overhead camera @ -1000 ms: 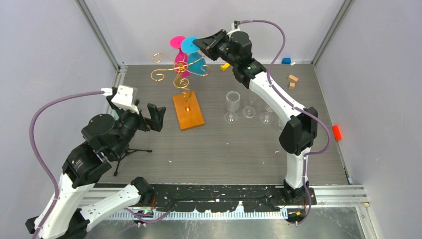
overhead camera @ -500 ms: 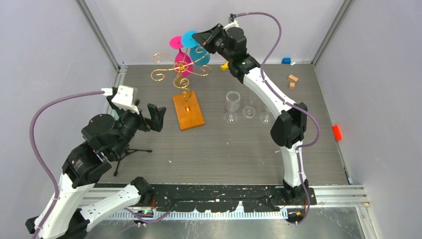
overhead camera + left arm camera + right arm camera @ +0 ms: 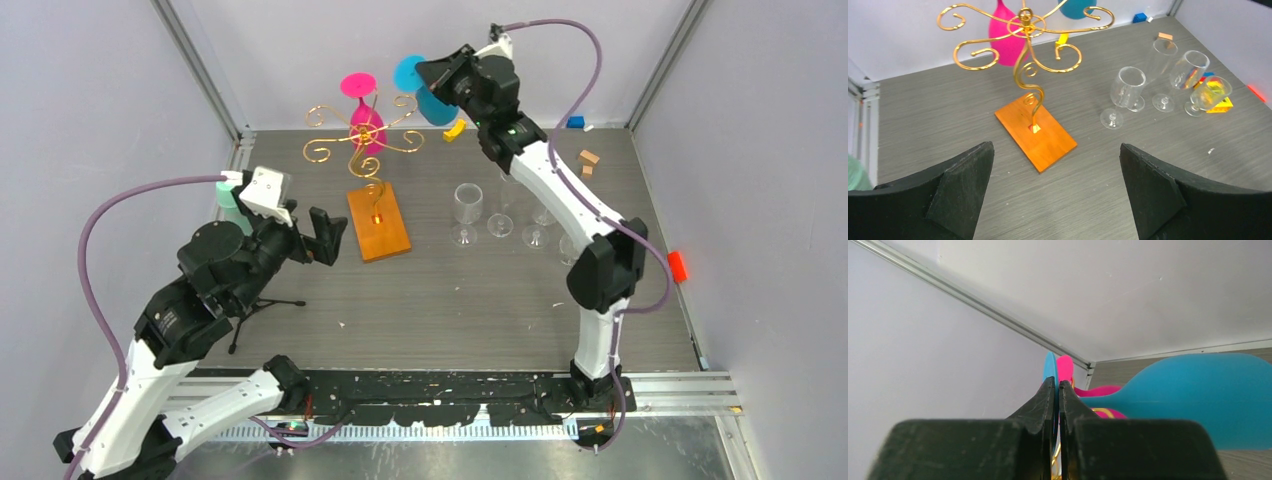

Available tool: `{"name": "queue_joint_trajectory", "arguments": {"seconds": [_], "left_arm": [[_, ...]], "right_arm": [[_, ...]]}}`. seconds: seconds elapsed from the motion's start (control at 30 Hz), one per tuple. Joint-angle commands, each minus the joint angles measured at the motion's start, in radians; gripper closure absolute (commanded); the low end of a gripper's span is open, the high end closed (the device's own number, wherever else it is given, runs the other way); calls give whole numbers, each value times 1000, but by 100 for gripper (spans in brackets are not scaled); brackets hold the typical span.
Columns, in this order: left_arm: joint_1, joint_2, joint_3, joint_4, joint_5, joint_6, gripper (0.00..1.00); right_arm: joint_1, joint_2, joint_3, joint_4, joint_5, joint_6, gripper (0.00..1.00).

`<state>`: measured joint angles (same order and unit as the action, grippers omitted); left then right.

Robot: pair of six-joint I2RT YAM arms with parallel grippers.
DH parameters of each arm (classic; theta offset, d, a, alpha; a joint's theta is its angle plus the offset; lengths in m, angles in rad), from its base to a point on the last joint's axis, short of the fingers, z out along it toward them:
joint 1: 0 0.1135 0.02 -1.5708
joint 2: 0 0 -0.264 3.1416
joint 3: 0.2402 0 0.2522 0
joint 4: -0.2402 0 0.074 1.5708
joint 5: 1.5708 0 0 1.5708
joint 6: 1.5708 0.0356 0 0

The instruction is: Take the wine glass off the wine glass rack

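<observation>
The wine glass rack (image 3: 362, 142) is gold wire with curly arms on an orange wooden base (image 3: 378, 224); it also shows in the left wrist view (image 3: 1024, 75). My right gripper (image 3: 425, 72) is shut on the flat foot of a blue wine glass (image 3: 432, 105), held upside down just right of the rack and apart from it. In the right wrist view the fingers (image 3: 1057, 382) pinch the blue foot (image 3: 1049, 367), with the bowl (image 3: 1198, 400) at right. A pink wine glass (image 3: 366, 128) hangs on the rack. My left gripper (image 3: 318, 235) is open and empty, left of the base.
Several clear wine glasses (image 3: 467, 205) stand right of the base. A yellow piece (image 3: 453, 130), a blue block (image 3: 575, 122), wooden blocks (image 3: 587, 160) and a red object (image 3: 677, 265) lie at the back and right. A small black tripod (image 3: 262, 303) stands under the left arm.
My right gripper has carried the blue wine glass rightward, off the rack's arm and away from the pink glass. The left arm has shifted slightly toward the rack.
</observation>
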<state>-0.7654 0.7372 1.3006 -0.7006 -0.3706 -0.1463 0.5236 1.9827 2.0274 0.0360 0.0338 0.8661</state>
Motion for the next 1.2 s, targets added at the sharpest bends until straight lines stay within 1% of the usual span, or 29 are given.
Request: {"name": "queue_joint_trajectory", "arguments": {"seconds": [0.0,0.1,0.27,0.4,0.47,0.57,0.67,0.73,0.83,0.87,1.0,1.17], "left_arm": [[3,30,17,67,98,-42,0],[3,68,46,74,166,-82,0],[3,146,65,116,354,-173,0],[3,212,34,214,519,-259,0],[3,243,11,287,567,-304,0],[3,291,-25,396,634,-392,0],[3,332,-57,514,676,-497,0],[3,364,-68,587,695,-595,0],[3,419,-77,689,733,-731,1],[3,435,-84,746,741,-779,1],[3,488,-116,909,742,-930,3],[4,541,-110,925,708,-1006,3]], "right_arm": [[-24,-254,-123,123,70,-14,100],[-36,-359,-228,127,61,20,100],[-58,-605,-435,56,33,61,100],[-67,-799,-561,-49,28,56,100],[-69,-881,-605,-111,24,59,100],[-71,-1001,-654,-150,-7,113,100],[-71,-1084,-718,-157,-89,207,100],[-71,-1144,-765,-142,-118,329,100],[-71,-1246,-883,-81,-114,463,100],[-71,-1264,-904,-56,-104,519,100],[-71,-1357,-999,-45,-56,612,100],[-71,-1445,-1069,-12,1,681,100]]}}
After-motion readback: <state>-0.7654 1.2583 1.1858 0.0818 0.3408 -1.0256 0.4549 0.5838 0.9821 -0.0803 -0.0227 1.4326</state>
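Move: The blue wine glass already hangs mouth down from my right fingers, off the rack. It is bound for my open left hand, about 32 cm back and 15 cm left of my right. From my left hand, the blue glass is roughly 31 cm ahead, 17 cm right and 7 cm lower. The rack's hub is 22 cm ahead of it and 6 cm right, near its height; the nearest clear glass stands 17 cm ahead, 24 cm right, 30 cm down. Keeping its pinch on the foot of the blue glass, my right hand sweeps back about 33 cm and right nearly 20, rising some 11 cm before sinking about 5. My open left hand swings about 24 cm right to meet it, turning clockwise, tipping down and rolling its left side down until its spread fingers come close to the bowl, without closing. ##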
